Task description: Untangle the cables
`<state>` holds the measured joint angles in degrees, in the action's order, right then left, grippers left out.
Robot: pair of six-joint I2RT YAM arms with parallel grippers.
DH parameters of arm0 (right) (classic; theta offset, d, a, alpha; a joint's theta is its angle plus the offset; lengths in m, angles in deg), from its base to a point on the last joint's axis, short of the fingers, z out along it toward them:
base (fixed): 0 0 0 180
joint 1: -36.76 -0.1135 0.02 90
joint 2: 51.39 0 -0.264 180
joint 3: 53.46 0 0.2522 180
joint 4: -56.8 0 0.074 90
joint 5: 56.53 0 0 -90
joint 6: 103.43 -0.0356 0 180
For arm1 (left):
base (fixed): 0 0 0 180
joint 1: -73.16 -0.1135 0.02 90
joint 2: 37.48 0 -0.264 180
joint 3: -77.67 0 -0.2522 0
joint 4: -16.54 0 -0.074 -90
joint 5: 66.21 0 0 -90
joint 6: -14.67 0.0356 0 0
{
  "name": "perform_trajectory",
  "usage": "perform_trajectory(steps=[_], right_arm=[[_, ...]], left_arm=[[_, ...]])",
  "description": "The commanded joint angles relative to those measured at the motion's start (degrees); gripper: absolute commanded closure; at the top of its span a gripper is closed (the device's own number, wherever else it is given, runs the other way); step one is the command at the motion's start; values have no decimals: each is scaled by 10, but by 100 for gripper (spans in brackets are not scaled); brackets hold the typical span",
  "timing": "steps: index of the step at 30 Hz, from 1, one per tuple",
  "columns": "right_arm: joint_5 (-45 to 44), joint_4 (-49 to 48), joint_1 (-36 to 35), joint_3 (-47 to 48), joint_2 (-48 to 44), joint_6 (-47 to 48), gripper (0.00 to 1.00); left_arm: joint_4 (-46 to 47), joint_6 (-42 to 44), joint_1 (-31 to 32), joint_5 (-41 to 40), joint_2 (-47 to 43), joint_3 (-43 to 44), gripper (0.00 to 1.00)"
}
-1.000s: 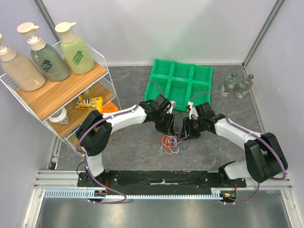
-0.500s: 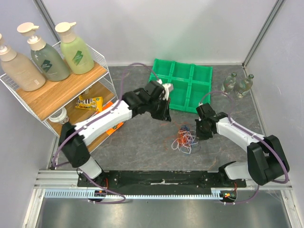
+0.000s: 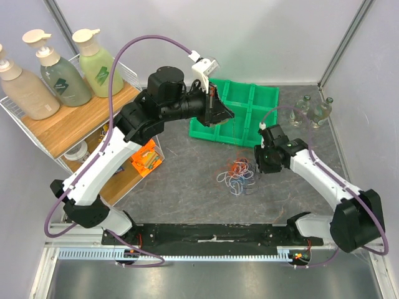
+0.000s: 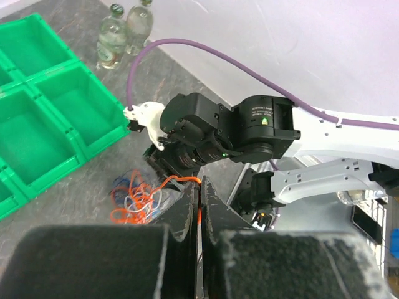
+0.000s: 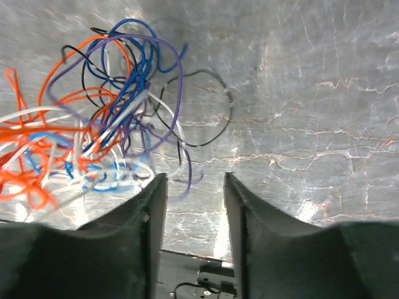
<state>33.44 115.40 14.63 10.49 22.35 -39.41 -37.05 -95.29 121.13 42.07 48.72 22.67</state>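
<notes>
The cables [image 3: 235,177] lie in a loose tangle of orange, white, blue, purple and black loops on the grey tabletop. My left gripper [image 3: 228,114] is raised high over the front of the green tray [image 3: 249,99]. In the left wrist view it [image 4: 201,184] is shut on an orange cable [image 4: 177,180] that runs down to the tangle [image 4: 134,199]. My right gripper [image 3: 264,164] sits low, just right of the pile. In the right wrist view it [image 5: 194,179] is open with nothing held. The tangle [image 5: 106,137] lies ahead and to its left, with a purple strand [image 5: 181,93] near the left finger.
A wire shelf [image 3: 75,131] with pump bottles [image 3: 62,78] and snack packs stands at the left. An orange packet [image 3: 146,157] lies at its foot. Glass bottles [image 3: 312,111] stand at the back right. White walls close in the back and both sides.
My left arm has risen and swung back over the tray, shut on the orange cable. My right gripper shut, then opened again. The tangle shifted right and spread out.
</notes>
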Motion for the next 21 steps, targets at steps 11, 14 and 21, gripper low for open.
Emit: perform_trajectory(steps=[11, 14, 21], right_arm=[[258, -169, 1, 37, -127, -30, 31], [283, -251, -4, 18, -123, -63, 31], [289, -340, -46, -16, -76, -83, 34]], left_arm=[[116, -13, -1, 81, -21, 27, 98], [117, -10, -1, 84, -19, 43, 98], [119, -19, -1, 85, -17, 79, 98]])
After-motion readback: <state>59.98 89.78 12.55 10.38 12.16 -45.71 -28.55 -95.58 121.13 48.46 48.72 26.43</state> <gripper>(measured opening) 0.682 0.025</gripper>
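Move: The orange cable hangs from the left fingers to the tangle; its middle is about 9 cm left of the right hand, level fore-and-aft, 14 cm higher, and 21 cm below the left hand, 3 back and 2 right. The tangle lies 8 cm left, 4 back and 6 below the right hand, or 5 right, 6 back and 42 below the left. From the right hand the green tray is 19 cm ahead, 10 left, 4 lower. The orange cable stays pinched in the left fingers, drawn some 6 cm higher with a slight pull back. The right hand, its fingers opening wide, rises about 12 cm off the tangle's side, swinging ever more to the left towards the hanging cable, its fingers tilting from downward to the left and a little forward. ##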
